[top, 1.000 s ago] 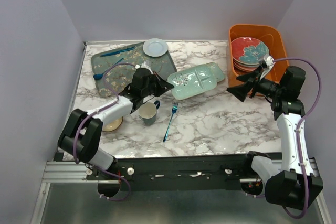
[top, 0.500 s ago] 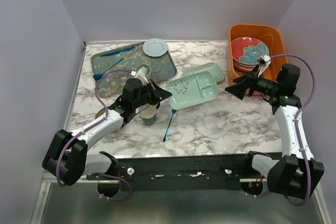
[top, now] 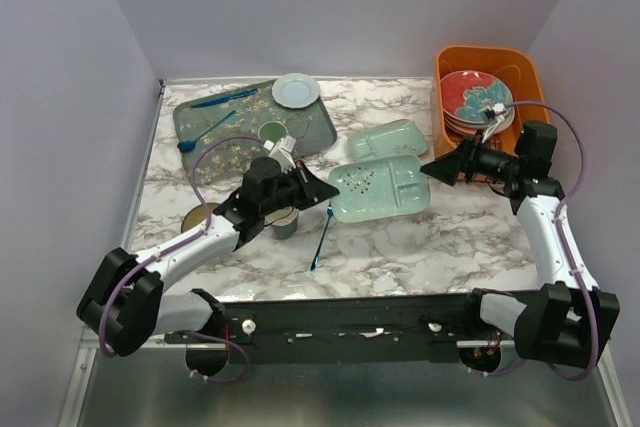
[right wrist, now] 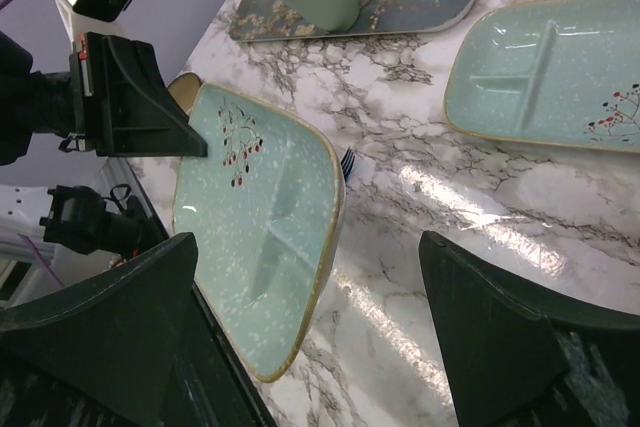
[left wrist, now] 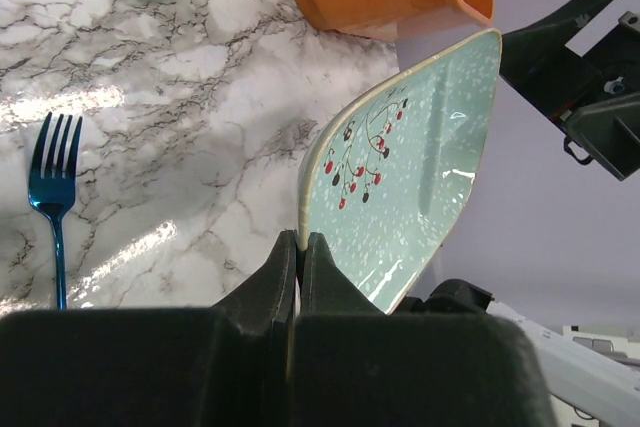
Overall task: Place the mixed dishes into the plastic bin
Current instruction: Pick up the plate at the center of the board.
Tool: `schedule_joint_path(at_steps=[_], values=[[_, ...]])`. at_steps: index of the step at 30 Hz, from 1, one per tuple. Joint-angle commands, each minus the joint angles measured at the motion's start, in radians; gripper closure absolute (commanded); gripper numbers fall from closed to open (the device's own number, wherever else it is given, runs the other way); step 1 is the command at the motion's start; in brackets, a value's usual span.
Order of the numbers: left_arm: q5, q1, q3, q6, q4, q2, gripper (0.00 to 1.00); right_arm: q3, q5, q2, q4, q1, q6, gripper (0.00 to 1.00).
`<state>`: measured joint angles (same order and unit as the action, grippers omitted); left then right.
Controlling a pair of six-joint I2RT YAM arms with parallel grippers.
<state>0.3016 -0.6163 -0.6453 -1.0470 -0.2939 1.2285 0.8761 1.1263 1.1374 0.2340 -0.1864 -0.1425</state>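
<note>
My left gripper (top: 312, 187) is shut on the left edge of a pale-green divided dish (top: 382, 190) and holds it above the table's middle; the left wrist view shows the jaws (left wrist: 298, 247) pinching the rim of that dish (left wrist: 410, 167). My right gripper (top: 440, 169) is open and empty, just right of the dish. In the right wrist view its open gripper (right wrist: 310, 267) faces the held dish (right wrist: 260, 247). A second pale-green dish (top: 388, 137) lies on the table. The orange bin (top: 528, 82) at the back right holds stacked plates, a red one with a teal flower (top: 478, 97) on top.
A dark floral tray (top: 230, 142) at the back left carries a light-green cup (top: 271, 133), a small pale plate (top: 296, 90) and blue utensils. A dark mug (top: 285, 222) and a tan bowl (top: 198, 219) sit under my left arm. A blue fork (top: 322, 232) lies nearby.
My left gripper has lifted the pale-green dish off the other one and carried it right and nearer. My right gripper has moved left towards it, still open.
</note>
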Motion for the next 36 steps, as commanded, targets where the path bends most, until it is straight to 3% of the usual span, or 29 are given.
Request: schedule_joint_path(at_steps=[1,9,24,27,28,31,36], values=[[0.008,-0.019,-0.05,-0.012,-0.163,-0.029,1.0,-0.017,-0.06,0.016,-0.019,0.041,-0.037,0.0],[-0.004,-0.039,-0.079,-0.004,-0.163,-0.003,1.0,-0.008,-0.091,0.064,0.004,0.094,-0.032,0.02],[-0.012,-0.045,-0.106,0.004,-0.157,0.017,1.0,0.012,-0.092,0.088,0.033,0.116,-0.048,0.4],[-0.009,-0.043,-0.109,0.008,-0.157,0.02,1.0,0.017,-0.089,0.091,0.033,0.116,-0.054,0.53],[-0.009,-0.043,-0.112,0.008,-0.156,0.02,1.0,0.018,-0.088,0.093,0.033,0.117,-0.06,0.66],[-0.009,-0.043,-0.113,0.013,-0.154,0.022,1.0,0.021,-0.068,0.104,0.033,0.116,-0.066,0.83],[-0.004,-0.045,-0.111,0.015,-0.154,0.017,1.0,0.03,-0.045,0.111,0.034,0.116,-0.068,0.96]])
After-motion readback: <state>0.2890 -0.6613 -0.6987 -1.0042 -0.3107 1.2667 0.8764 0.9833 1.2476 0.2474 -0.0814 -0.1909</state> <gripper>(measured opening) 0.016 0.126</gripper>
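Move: The divided plate hangs in the left gripper, pinched by its left rim, its middle some 11 cm to that hand's right, level fore and aft and slightly lower. From the open right gripper, that middle is about 13 cm left, 4 cm back and 5 cm down. A second divided plate lies on the table, about 10 cm ahead, 8 cm left and 19 cm below the right gripper; the orange bin is roughly 15 cm ahead, 15 cm right and 14 cm lower. Lower the right gripper about 3 cm while moving it some 2.5 cm left towards the held plate, so the right rim comes between its open fingers, then close them to pinch it, sinking another centimetre and edging forward, hand tipped about 10 degrees down. Keep the left grip shut, easing that hand nearly 2 cm right and a centimetre up. ##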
